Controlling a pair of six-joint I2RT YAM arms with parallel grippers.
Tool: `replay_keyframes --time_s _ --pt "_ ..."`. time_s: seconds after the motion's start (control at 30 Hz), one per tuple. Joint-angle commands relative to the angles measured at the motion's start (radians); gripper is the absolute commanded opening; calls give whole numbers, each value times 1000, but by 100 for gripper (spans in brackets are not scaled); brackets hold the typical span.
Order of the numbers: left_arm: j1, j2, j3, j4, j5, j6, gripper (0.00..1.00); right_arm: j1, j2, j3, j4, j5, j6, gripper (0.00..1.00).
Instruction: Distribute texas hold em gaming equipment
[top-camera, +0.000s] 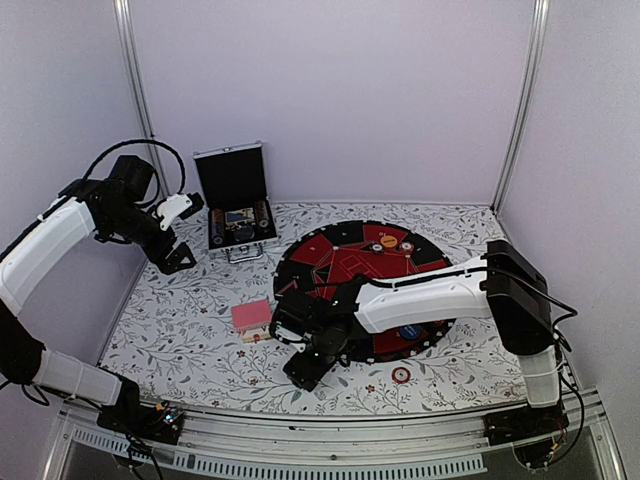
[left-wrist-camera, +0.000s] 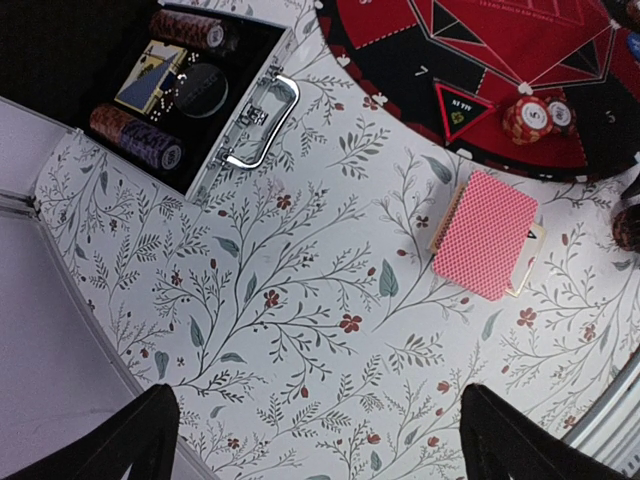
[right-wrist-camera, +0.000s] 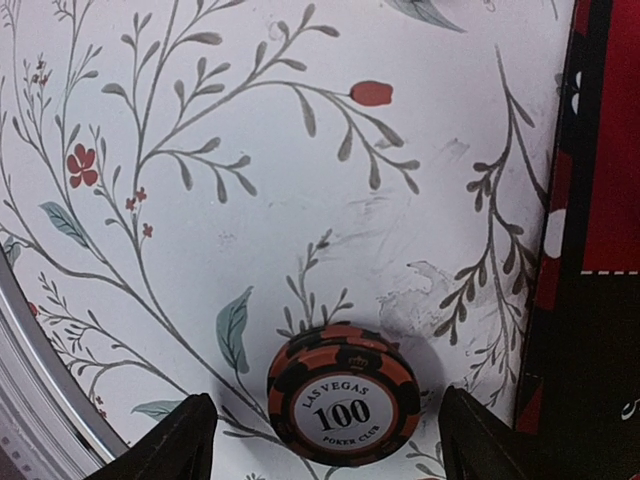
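A small stack of orange and black poker chips (right-wrist-camera: 343, 405) marked 100 lies on the floral cloth. My right gripper (right-wrist-camera: 325, 452) is open, with a finger on each side of the stack and a gap to both. In the top view that gripper (top-camera: 305, 367) is low over the cloth by the near left rim of the round mat (top-camera: 300, 252). The pink-backed cards (left-wrist-camera: 487, 232) rest on their small box to its left (top-camera: 252, 317). My left gripper (left-wrist-camera: 320, 445) is open and empty, held high near the case (top-camera: 235, 205).
The open silver-edged black case (left-wrist-camera: 262, 118) holds rows of chips and a deck. Chips (left-wrist-camera: 530, 118) and an orange button (top-camera: 388, 240) lie on the red and black mat; a blue button (top-camera: 408, 332) sits near its front. One chip (top-camera: 401, 375) lies on the cloth.
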Motion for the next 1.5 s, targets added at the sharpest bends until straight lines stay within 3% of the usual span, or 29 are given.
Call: replay_keyframes --time_s 0.0,0.9,1.47 --pt "-14 -8 23 -11 5 -2 100 -1 38 16 9 19 -8 79" --pt "-14 -7 19 -9 6 2 100 -1 39 81 -18 87 -31 54" --pt "-13 -4 31 -11 6 3 100 -1 47 35 -2 64 -41 51"
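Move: Almost between the right hand's open fingers sits the black-and-red chip stack marked 100, about 1 cm ahead, 1 cm left and some 1 cm below. The pink card stack lies about 15 cm ahead and 12 cm left, the single red chip roughly 19 cm right and 1 cm back; the round mat's middle is some 21 cm ahead and 12 cm right. From the left hand, the marked stack is about 14 cm back, 25 cm right and 20 cm below. Closing steadily from wide to about half open, the right hand's fingers come in on the marked chip stack from both sides and end pinching it by its rim. Meanwhile the hand eases some 1.5 cm forward and then nearly 1 cm left, the fingertips tilting forward about 5 degrees, and comes to rest over the stack, barely higher. ##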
